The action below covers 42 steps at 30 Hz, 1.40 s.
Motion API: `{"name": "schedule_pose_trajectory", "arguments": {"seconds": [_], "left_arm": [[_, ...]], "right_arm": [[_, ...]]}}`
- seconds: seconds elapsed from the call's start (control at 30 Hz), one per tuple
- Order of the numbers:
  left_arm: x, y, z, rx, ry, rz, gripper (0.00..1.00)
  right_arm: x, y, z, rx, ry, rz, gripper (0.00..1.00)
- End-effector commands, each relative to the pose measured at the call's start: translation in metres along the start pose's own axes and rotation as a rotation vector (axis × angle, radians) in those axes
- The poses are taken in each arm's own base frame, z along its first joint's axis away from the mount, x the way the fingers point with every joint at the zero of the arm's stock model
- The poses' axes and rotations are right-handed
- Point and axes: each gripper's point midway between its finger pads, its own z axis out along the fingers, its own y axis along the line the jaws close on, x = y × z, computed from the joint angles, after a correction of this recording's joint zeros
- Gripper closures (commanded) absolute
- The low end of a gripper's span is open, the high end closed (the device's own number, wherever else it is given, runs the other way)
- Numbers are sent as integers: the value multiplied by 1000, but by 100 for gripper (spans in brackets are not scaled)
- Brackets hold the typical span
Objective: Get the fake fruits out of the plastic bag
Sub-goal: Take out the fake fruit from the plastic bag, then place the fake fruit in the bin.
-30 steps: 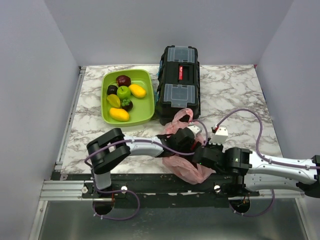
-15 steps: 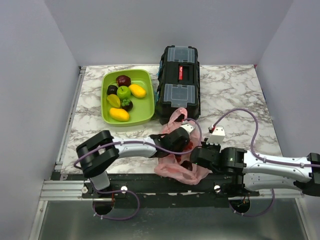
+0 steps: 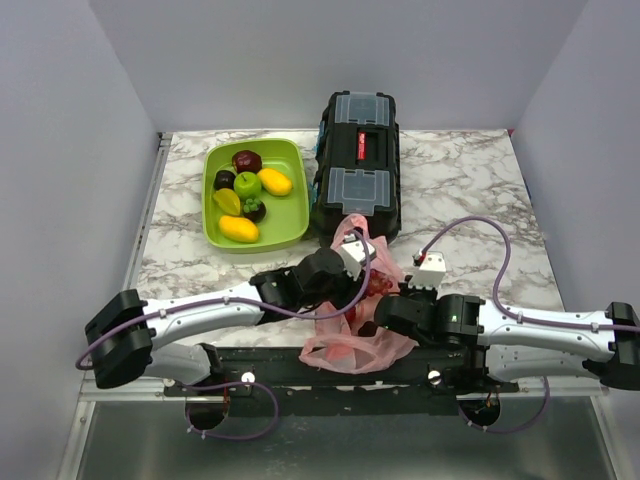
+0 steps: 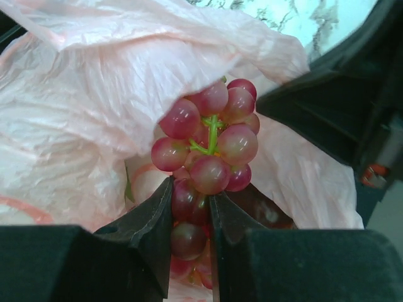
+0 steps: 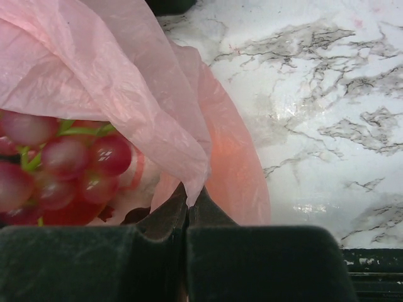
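Observation:
The pink translucent plastic bag (image 3: 345, 340) lies crumpled at the table's near edge between both arms. Out of its mouth sticks a dark red grape bunch (image 4: 211, 141) with a green stem, one of the fake fruits. My left gripper (image 4: 191, 189) is shut on the bunch's lower grapes, its fingers (image 4: 154, 214) pressed to either side. My right gripper (image 5: 187, 198) is shut on a fold of the plastic bag (image 5: 94, 69) and holds that edge up beside the grape bunch (image 5: 63, 163). Other fruits inside the bag are hidden by the film.
A lime-green tray (image 3: 288, 215) at the back left holds several fruits, among them a green apple (image 3: 247, 184) and a maroon apple (image 3: 246, 160). A black toolbox (image 3: 357, 165) stands just behind the bag. Marble tabletop (image 3: 470, 190) stretches to the right.
The left gripper closed on the grape bunch inside the bag. Its arm stretched out higher and leftward. The bag and the right gripper shifted slightly left.

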Motion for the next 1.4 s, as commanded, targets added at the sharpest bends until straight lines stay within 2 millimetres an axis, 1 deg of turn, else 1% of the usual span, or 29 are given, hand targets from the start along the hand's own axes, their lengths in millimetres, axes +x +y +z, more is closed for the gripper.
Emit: {"name": "schedule_pose_trajectory", "arguments": {"seconds": [0.0,0.07,0.17,0.2,0.23,0.33,0.37,0.5,0.57,0.63,0.77,0.87,0.93,1.03,1.07,1.1,1.17,1.27,1.3,1.33,1.37], "left_arm": [[-6,-10,-25,92,-35,36,90],[-11,-10,-38,100,-65,42,90],[-24,-9,-63,114,-133,55,90],[-28,-6,-71,104,-156,56,90],[-33,-3,-80,89,-179,52,93],[-48,12,-104,26,-244,30,93],[-55,20,-112,-10,-270,13,93],[-80,41,-141,-93,-375,-61,94],[-92,56,-153,-154,-420,-121,95],[-99,76,-161,-243,-425,-182,95],[-106,122,-166,-428,-369,-268,100],[-109,159,-168,-547,-356,-351,100],[-111,180,-166,-599,-367,-418,100],[-112,215,-160,-653,-385,-539,96],[-115,222,-157,-655,-381,-573,96],[-113,232,-151,-664,-356,-611,96],[-114,246,-139,-651,-318,-672,96],[-108,261,-111,-541,-225,-803,96],[-107,268,-104,-519,-204,-832,96],[-99,277,-96,-508,-165,-881,96],[-100,279,-90,-458,-137,-927,98]], "right_arm": [[-15,-2,3,22,-87,32,99],[-23,-1,2,26,-118,37,99],[-34,-3,-1,35,-159,45,99],[-37,-3,-1,35,-167,48,99],[-39,-4,-2,34,-176,50,99],[-42,-1,-3,23,-186,44,99],[-41,1,-2,17,-184,38,99],[-34,12,2,-17,-162,23,99],[-29,17,4,-26,-147,13,99],[-26,20,6,-28,-136,6,99],[-23,22,8,-31,-130,-13,99],[-23,22,7,-34,-127,-10,99],[-24,22,6,-41,-126,4,99],[-26,23,4,-59,-127,33,99],[-27,24,2,-66,-126,40,99],[-28,25,1,-76,-127,46,99],[-28,26,0,-88,-127,46,99],[-29,23,0,-89,-132,40,99],[-29,22,0,-88,-132,43,99],[-29,21,0,-88,-132,42,99],[-29,21,0,-90,-131,45,99]]}}
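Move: The left hand already grips the grapes at the mouth of the plastic bag; the green tray's middle lies about 23 cm ahead, 24 cm left and 12 cm below. From that hand the toolbox is some 27 cm ahead, nearly level sideways, and the bag 3 cm back, just beneath. From the right hand, pinching the bag's rim, the tray is about 23 cm ahead and 35 cm left, 10 cm lower. Left hand lifts the held grapes about 15 cm, swings forward-left some 30 cm, then sinks over the tray. ##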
